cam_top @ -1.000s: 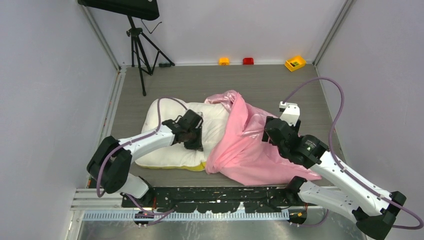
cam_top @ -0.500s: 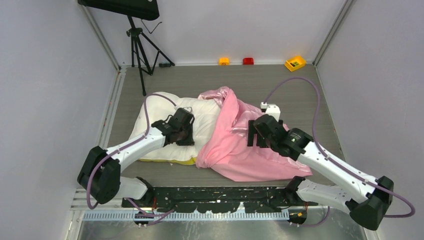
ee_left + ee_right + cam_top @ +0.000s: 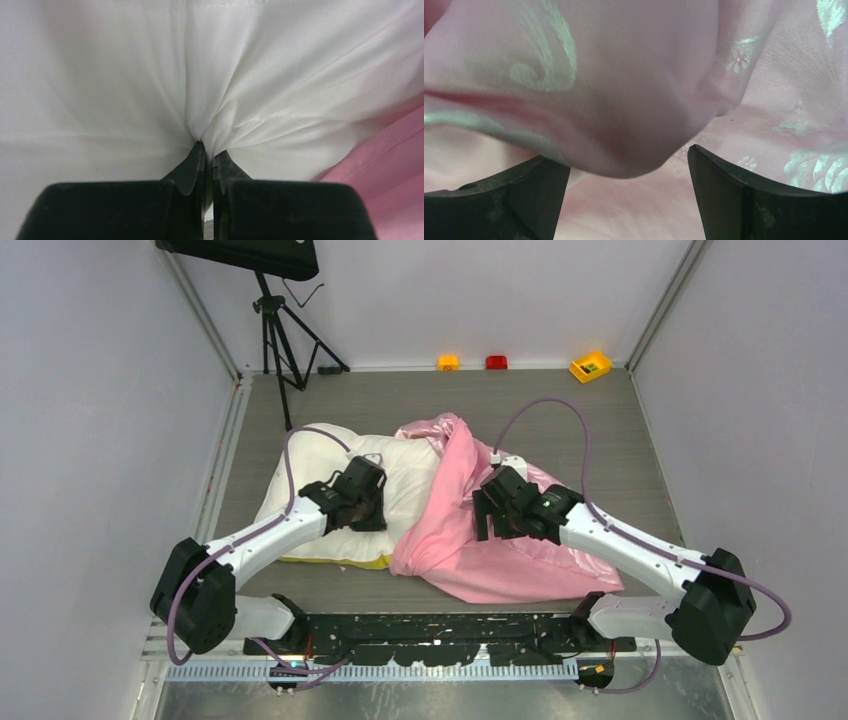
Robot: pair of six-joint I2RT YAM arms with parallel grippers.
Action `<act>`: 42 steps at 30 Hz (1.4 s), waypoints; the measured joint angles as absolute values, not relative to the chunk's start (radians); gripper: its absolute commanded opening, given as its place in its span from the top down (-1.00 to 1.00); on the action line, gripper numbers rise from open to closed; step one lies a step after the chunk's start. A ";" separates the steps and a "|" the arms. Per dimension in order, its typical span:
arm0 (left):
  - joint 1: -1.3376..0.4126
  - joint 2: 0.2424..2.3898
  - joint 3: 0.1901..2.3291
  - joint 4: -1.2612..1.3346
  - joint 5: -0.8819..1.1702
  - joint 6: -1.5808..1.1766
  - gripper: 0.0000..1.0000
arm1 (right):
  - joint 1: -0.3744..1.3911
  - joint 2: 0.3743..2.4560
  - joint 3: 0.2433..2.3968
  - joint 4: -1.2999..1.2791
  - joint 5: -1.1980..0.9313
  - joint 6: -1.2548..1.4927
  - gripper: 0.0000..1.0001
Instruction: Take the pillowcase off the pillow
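The white pillow (image 3: 305, 535) lies left of centre on the grey table, its right part still under the pink satin pillowcase (image 3: 470, 545), which is bunched and wrinkled to the right. My left gripper (image 3: 362, 508) rests on top of the pillow, shut on a pinched fold of its white cover (image 3: 209, 135); the closed gripper (image 3: 209, 150) shows at the bottom of the left wrist view. My right gripper (image 3: 492, 515) sits over the raised ridge of the pillowcase, jaws wide open. In the right wrist view a pink fold (image 3: 624, 115) hangs just above the open gripper (image 3: 629, 162), not pinched.
A black tripod (image 3: 275, 335) stands at the back left. Small yellow (image 3: 447, 362), red (image 3: 496, 362) and yellow-box (image 3: 590, 366) items line the back wall. Grey walls close in left and right. A yellow edge of the pillow (image 3: 370, 565) shows at the front.
My right gripper has opened wider and swung left onto the pillowcase ridge. My left gripper dragged the pillow leftward early on, then held almost still.
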State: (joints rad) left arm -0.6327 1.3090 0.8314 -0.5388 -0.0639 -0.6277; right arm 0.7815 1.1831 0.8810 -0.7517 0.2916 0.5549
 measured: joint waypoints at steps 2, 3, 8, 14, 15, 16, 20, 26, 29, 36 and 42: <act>-0.633 1.304 0.831 -0.541 -0.064 -0.628 1.00 | 0.781 1.217 0.881 -0.743 0.296 0.554 -0.81; -0.633 1.301 0.831 -0.543 -0.065 -0.627 1.00 | 0.781 1.235 0.881 -0.741 0.301 0.554 -0.81; -0.633 1.267 0.831 -0.557 -0.084 -0.627 1.00 | 0.783 1.292 0.881 -0.739 0.325 0.554 -0.81; -0.633 1.248 0.831 -0.571 -0.105 -0.627 1.00 | 0.786 1.299 0.881 -0.725 0.305 0.544 -0.81; -0.633 1.248 0.831 -0.574 -0.107 -0.627 1.00 | 0.789 1.301 0.881 -0.725 0.304 0.544 -0.81; -0.633 1.248 0.831 -0.575 -0.110 -0.627 1.00 | 0.790 1.302 0.881 -0.724 0.305 0.547 -0.81; -0.633 1.245 0.831 -0.578 -0.116 -0.626 1.00 | 0.792 1.295 0.875 -0.711 0.330 0.559 0.12; -0.633 1.232 0.831 -0.588 -0.133 -0.622 1.00 | 0.796 1.151 0.829 -0.673 0.343 0.568 1.00; -0.633 1.209 0.831 -0.606 -0.162 -0.619 1.00 | 0.797 1.050 0.825 -0.654 0.372 0.570 1.00; -0.629 1.130 0.831 -0.624 -0.257 -0.650 1.00 | 0.794 0.944 0.825 -0.682 0.553 0.609 1.00; -0.557 1.079 0.831 -0.660 -0.271 -0.740 1.00 | 0.775 0.822 0.825 -0.693 0.669 0.667 1.00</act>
State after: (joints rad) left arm -0.5568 1.0786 0.8310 -0.6598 -0.2714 -0.7399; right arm 0.7750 0.8215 0.8249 -0.6933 0.6689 0.6670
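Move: The right hand hovers open right over the pillowcase, whose loose folds lie some 3 cm below and about 1 cm ahead of its fingertips. The bunched open edge of the pillowcase runs about 9 cm to that hand's left and 6 cm farther out; the bare pillow's middle is roughly 29 cm left and 7 ahead. From the left hand, already pinching the pillow, the pillowcase's middle lies about 25 cm to the right, slightly lower. Down about 2.5 cm into the pillowcase's folds goes the open right hand; it waits there, shuts fully, then rises and draws off right with its fingers closed, tilting up. The left hand keeps its pinch on the pillow, creeping up and left at first, then pulling faster, about 6 cm left and 5 up in all, turning counter-clockwise. ##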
